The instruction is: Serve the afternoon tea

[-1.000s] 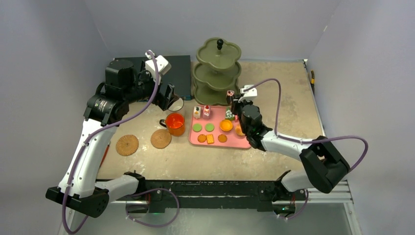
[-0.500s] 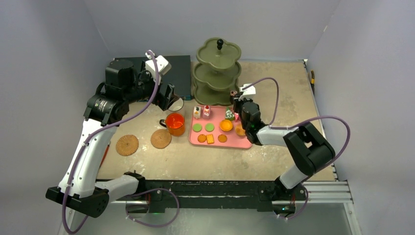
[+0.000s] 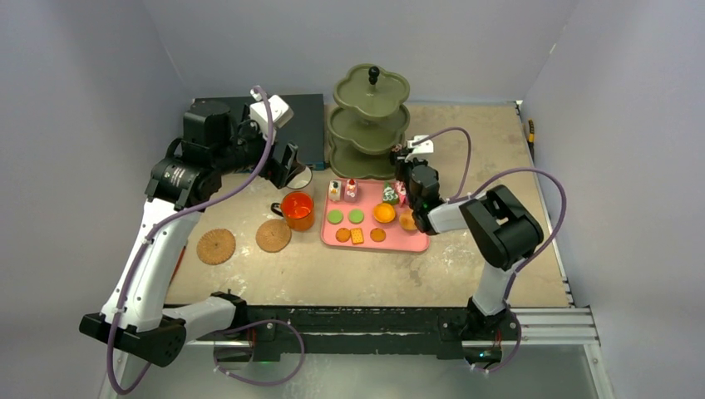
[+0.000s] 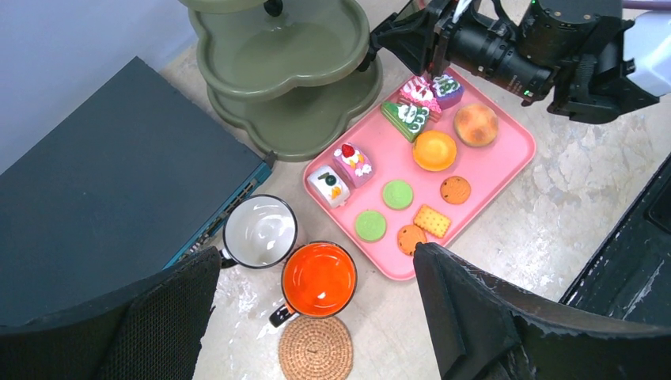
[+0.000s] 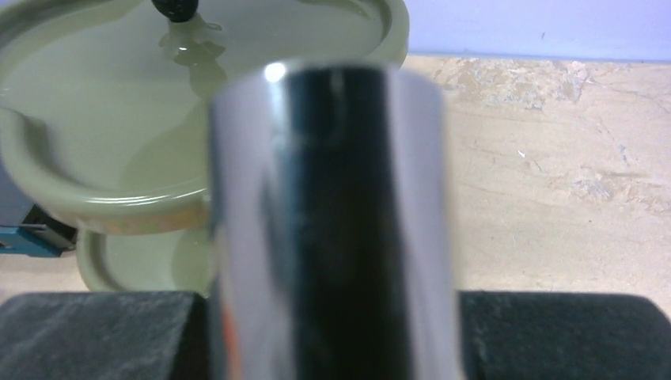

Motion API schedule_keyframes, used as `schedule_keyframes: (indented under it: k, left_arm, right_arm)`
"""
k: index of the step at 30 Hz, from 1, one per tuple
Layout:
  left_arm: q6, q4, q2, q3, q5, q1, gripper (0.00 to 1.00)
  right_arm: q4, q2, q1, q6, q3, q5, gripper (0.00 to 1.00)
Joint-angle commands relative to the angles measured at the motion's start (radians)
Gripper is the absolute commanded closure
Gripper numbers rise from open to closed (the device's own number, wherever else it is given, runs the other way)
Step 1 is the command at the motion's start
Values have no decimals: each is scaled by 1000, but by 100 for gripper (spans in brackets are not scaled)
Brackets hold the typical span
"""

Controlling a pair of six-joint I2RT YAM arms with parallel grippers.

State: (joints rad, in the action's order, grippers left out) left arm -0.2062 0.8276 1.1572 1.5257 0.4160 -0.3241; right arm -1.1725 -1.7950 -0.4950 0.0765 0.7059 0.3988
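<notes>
The olive-green three-tier stand stands at the back. My right gripper is at its right side, beside the lower tiers, shut on a small glossy dark cylinder. It hangs over the far corner of the pink tray. The tray holds pink cakes, green biscuits and an orange one. My left gripper hovers open and empty, high over the orange mug and white mug. Two cork coasters lie to the left.
A flat dark-blue box lies left of the stand, right behind the white mug. The right arm's elbow is folded close to the tray's right end. A purple cable loops over it.
The right gripper has carried its small cylinder a little farther back, toward the stand. The right elbow has swung left and back. The left arm has barely moved.
</notes>
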Motion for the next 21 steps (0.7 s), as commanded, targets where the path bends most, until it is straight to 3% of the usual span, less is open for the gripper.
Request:
schedule_keyframes:
  k: [1, 7, 15, 21]
  left_arm:
    - [-28, -6, 4, 23, 16, -3, 8]
    - [-29, 1, 7, 25, 20, -3, 8]
    - [-19, 2, 10, 34, 33, -3, 8]
    - [-15, 11, 3, 39, 46, -3, 8]
  right_arm:
    - [-107, -49, 14, -2, 79, -18, 77]
    - [-99, -87, 25, -8, 103, -10, 75]
    - [-86, -39, 25, 3, 64, -14, 50]
    - [-82, 74, 18, 63, -33, -14, 46]
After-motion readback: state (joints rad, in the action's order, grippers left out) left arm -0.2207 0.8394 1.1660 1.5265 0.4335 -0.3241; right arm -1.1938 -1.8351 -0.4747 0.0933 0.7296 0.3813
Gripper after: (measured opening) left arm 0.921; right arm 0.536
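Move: The right hand, holding the pink cake, has the bottom tier's right lobe about 2 cm ahead, 1 cm left and 3 cm below. The middle tier's centre is some 4 cm ahead, 9 cm left and 5 cm above; the green cake on the tray is roughly 9 cm back, 2 cm left and 4 cm below. From the left hand that lobe is about 19 cm ahead, 28 cm right and 22 cm below. Right hand eases 2 cm forward and down onto the bottom tier, opens, then backs off 1 cm, rising. ##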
